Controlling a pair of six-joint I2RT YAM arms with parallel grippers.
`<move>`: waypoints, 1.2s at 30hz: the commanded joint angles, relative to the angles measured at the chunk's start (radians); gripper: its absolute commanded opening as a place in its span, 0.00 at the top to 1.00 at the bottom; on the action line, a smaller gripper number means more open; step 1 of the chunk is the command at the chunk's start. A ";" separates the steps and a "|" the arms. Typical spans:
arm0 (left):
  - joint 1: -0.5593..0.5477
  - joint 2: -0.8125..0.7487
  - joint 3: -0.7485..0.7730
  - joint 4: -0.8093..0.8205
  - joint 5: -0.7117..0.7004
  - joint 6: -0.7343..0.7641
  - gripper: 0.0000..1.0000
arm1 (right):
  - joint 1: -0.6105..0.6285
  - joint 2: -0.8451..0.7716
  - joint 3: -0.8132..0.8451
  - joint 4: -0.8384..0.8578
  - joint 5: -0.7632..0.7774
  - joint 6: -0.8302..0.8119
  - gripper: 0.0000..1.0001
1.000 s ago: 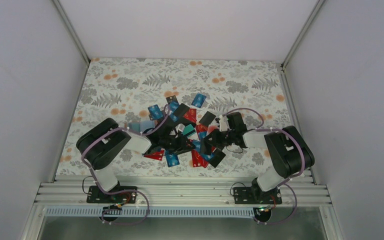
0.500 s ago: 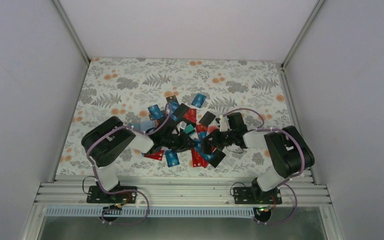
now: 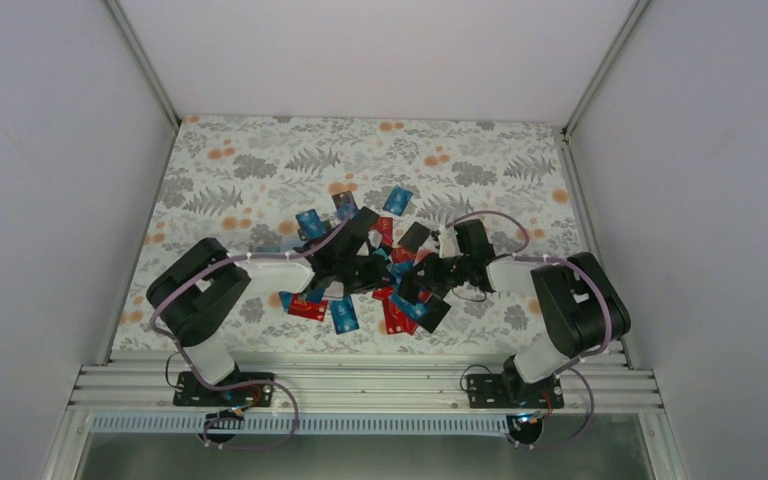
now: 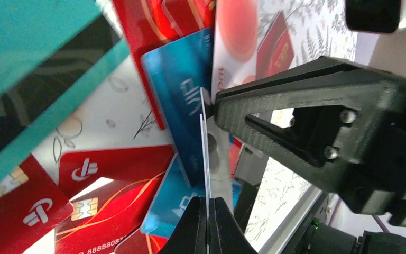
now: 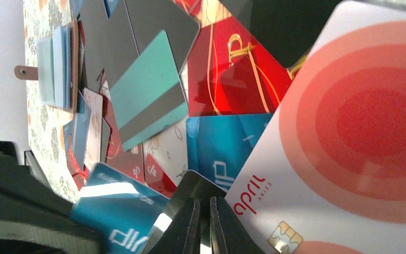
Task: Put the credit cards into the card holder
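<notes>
Many credit cards [image 3: 385,300] in red, blue, teal and black lie heaped mid-table. My left gripper [image 4: 207,211] is shut on a thin card [image 4: 205,153] seen edge-on, one face grey and glossy. That card's far end reaches the tip of the right gripper's black finger [image 4: 275,100]. My right gripper [image 5: 201,222] is slightly open at a dark glossy card [image 5: 198,182]; I cannot tell whether it is the same card. The two grippers meet over the heap [image 3: 400,272]. The tan card holder [image 5: 58,61] lies far off with pale blue cards in it.
A white card with red circles [image 5: 349,137] and a teal card with a grey stripe [image 5: 148,90] lie close to the right jaws. The floral mat [image 3: 260,160] stretches behind the heap. Grey walls [image 3: 50,200] stand left and right.
The left gripper has shut on the card. The left arm has swung further in toward the right gripper. The right arm has hardly moved.
</notes>
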 commanded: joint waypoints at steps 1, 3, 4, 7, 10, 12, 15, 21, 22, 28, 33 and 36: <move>-0.002 -0.078 0.107 -0.238 -0.131 0.149 0.98 | -0.004 -0.008 0.034 -0.102 0.048 -0.030 0.91; 0.000 -0.100 0.133 -0.300 -0.158 0.179 0.98 | -0.004 -0.012 0.053 -0.109 0.043 -0.030 0.90; 0.000 -0.111 0.146 -0.330 -0.172 0.202 0.98 | -0.004 -0.015 0.062 -0.111 0.039 -0.032 0.89; -0.001 -0.148 0.189 -0.426 -0.213 0.259 0.98 | -0.004 -0.029 0.095 -0.123 0.032 -0.043 0.84; 0.002 -0.178 0.242 -0.536 -0.268 0.324 0.97 | -0.004 -0.040 0.137 -0.152 0.042 -0.066 0.79; 0.005 -0.193 0.285 -0.604 -0.314 0.366 0.98 | -0.004 -0.045 0.170 -0.177 0.055 -0.082 0.74; 0.013 -0.225 0.322 -0.681 -0.352 0.430 0.98 | -0.004 -0.057 0.211 -0.199 0.057 -0.097 0.68; 0.061 -0.310 0.388 -0.801 -0.366 0.625 0.97 | -0.004 -0.118 0.279 -0.192 0.001 -0.136 0.49; 0.078 -0.326 0.396 -0.815 -0.357 0.660 0.98 | -0.004 -0.133 0.290 -0.192 -0.007 -0.144 0.45; 0.182 -0.454 0.376 -0.827 -0.266 0.780 0.98 | -0.004 -0.239 0.342 -0.184 -0.060 -0.245 0.30; 0.253 -0.486 0.372 -0.831 -0.071 0.877 0.98 | -0.004 -0.244 0.423 -0.208 -0.267 -0.363 0.26; 0.254 -0.499 0.365 -0.824 0.033 0.917 0.98 | -0.004 -0.220 0.474 -0.283 -0.432 -0.458 0.27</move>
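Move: About 23 cm to the left hand's left, some 4 cm farther out and 4 cm below, lies the open card holder; on the way are the teal card, 4 cm out and 4 cm left, and a white card 12 cm left, level with the hand. The right hand has the blue card in the left fingers about 5 cm to its left and 1 cm back. Below it, a black card lies 2 cm left and 3 cm back, the circle card 3 cm ahead and 2 cm right. Lifting the blue card it already pinches, the left hand climbs about 19 cm off the pile, easing forward and then swinging some 12 cm left to the holder's side, fingers turning from down-right towards forward. The right hand leaves the black card and rises about 22 cm, slightly forward then left, opening wide from almost shut and tipping up some 40 degrees. ##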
